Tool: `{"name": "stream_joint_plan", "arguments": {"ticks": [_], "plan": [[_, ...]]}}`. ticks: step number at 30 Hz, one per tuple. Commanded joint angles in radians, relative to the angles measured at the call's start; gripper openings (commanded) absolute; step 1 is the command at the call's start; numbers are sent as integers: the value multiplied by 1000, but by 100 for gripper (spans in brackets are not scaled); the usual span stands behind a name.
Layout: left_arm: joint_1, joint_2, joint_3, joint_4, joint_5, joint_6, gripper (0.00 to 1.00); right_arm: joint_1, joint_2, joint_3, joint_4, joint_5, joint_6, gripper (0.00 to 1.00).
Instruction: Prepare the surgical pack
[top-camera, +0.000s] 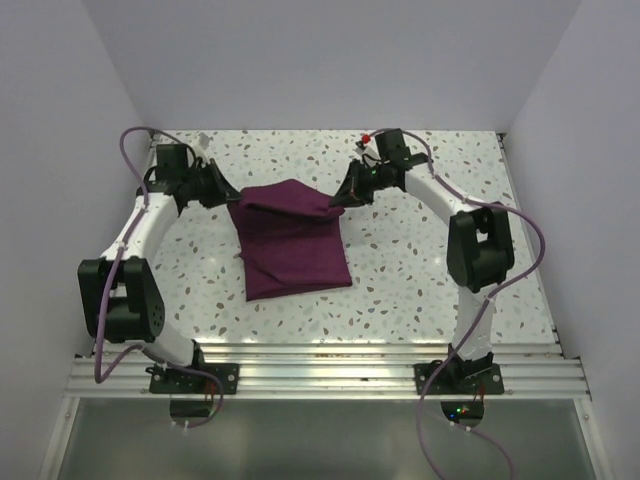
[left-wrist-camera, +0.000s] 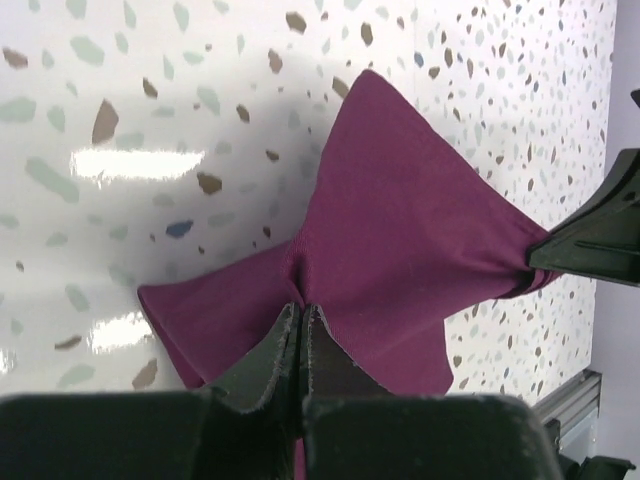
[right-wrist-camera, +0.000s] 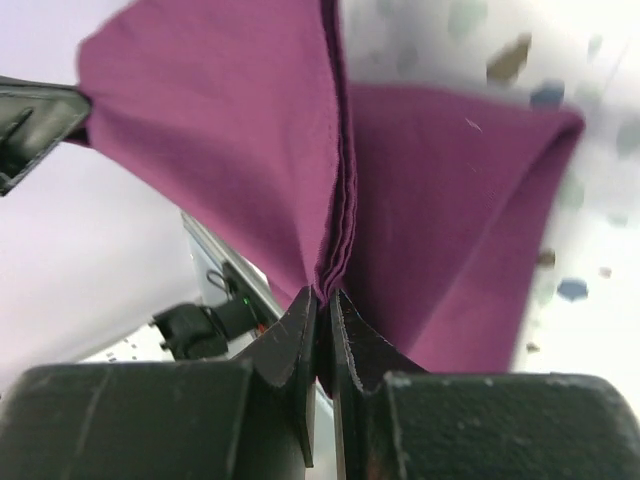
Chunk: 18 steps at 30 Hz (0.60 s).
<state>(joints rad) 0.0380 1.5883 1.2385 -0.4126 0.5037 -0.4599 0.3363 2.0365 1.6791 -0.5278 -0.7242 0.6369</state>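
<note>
The surgical pack is a deep purple-maroon fabric sheet, folded, lying mid-table with its far edge lifted. My left gripper is shut on its far left corner, and my right gripper is shut on its far right corner. In the left wrist view the jaws pinch a gathered fold of the cloth, and the other gripper's dark finger grips the cloth at the right. In the right wrist view several stacked layers of the fabric run into the closed gripper.
The speckled white tabletop lies all round the cloth. White walls enclose the back and both sides. An aluminium rail with the arm bases runs along the near edge. A small red item sits by the right arm's wrist.
</note>
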Motion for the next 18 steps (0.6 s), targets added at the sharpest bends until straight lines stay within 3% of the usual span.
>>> {"name": "stream_joint_plan", "arguments": {"ticks": [1,12,18], "plan": [[8,-122,-110,-20,-21,30,0,10,-104,-77,-20,-18,-40,0],[-29,-297,-362,-25,-39,12,0,17,-208,-280,-51,-11,-114,1],[-30,-337,-456,-17,-56,1,0,24,-190,-354,-61,-6,-164,4]]}}
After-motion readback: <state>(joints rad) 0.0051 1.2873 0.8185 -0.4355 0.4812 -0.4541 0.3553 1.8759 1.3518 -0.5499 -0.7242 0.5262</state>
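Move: Each hand holds one end of the cloth's raised far edge. The middle of the folded pack's near edge lies some 16 cm back, 12 cm to the right and 14 cm below the left hand; from the right hand it is about 15 cm back, 9 cm to the left and 12 cm below. The pack's near-left corner is about 17 cm back and 2 cm right of the left hand; its near-right corner is 14 cm back and 4 cm right of the right hand. Back towards the bases and down go both hands together, the left about 11 cm and the right about 8 cm, slowing as they go and sinking some 5 cm. Shut fingers keep their pinch on the two ends of the raised cloth edge, drawing it over the pack towards the near edge; the left wrist tips slightly farther down, while the right drifts a little to its right. ##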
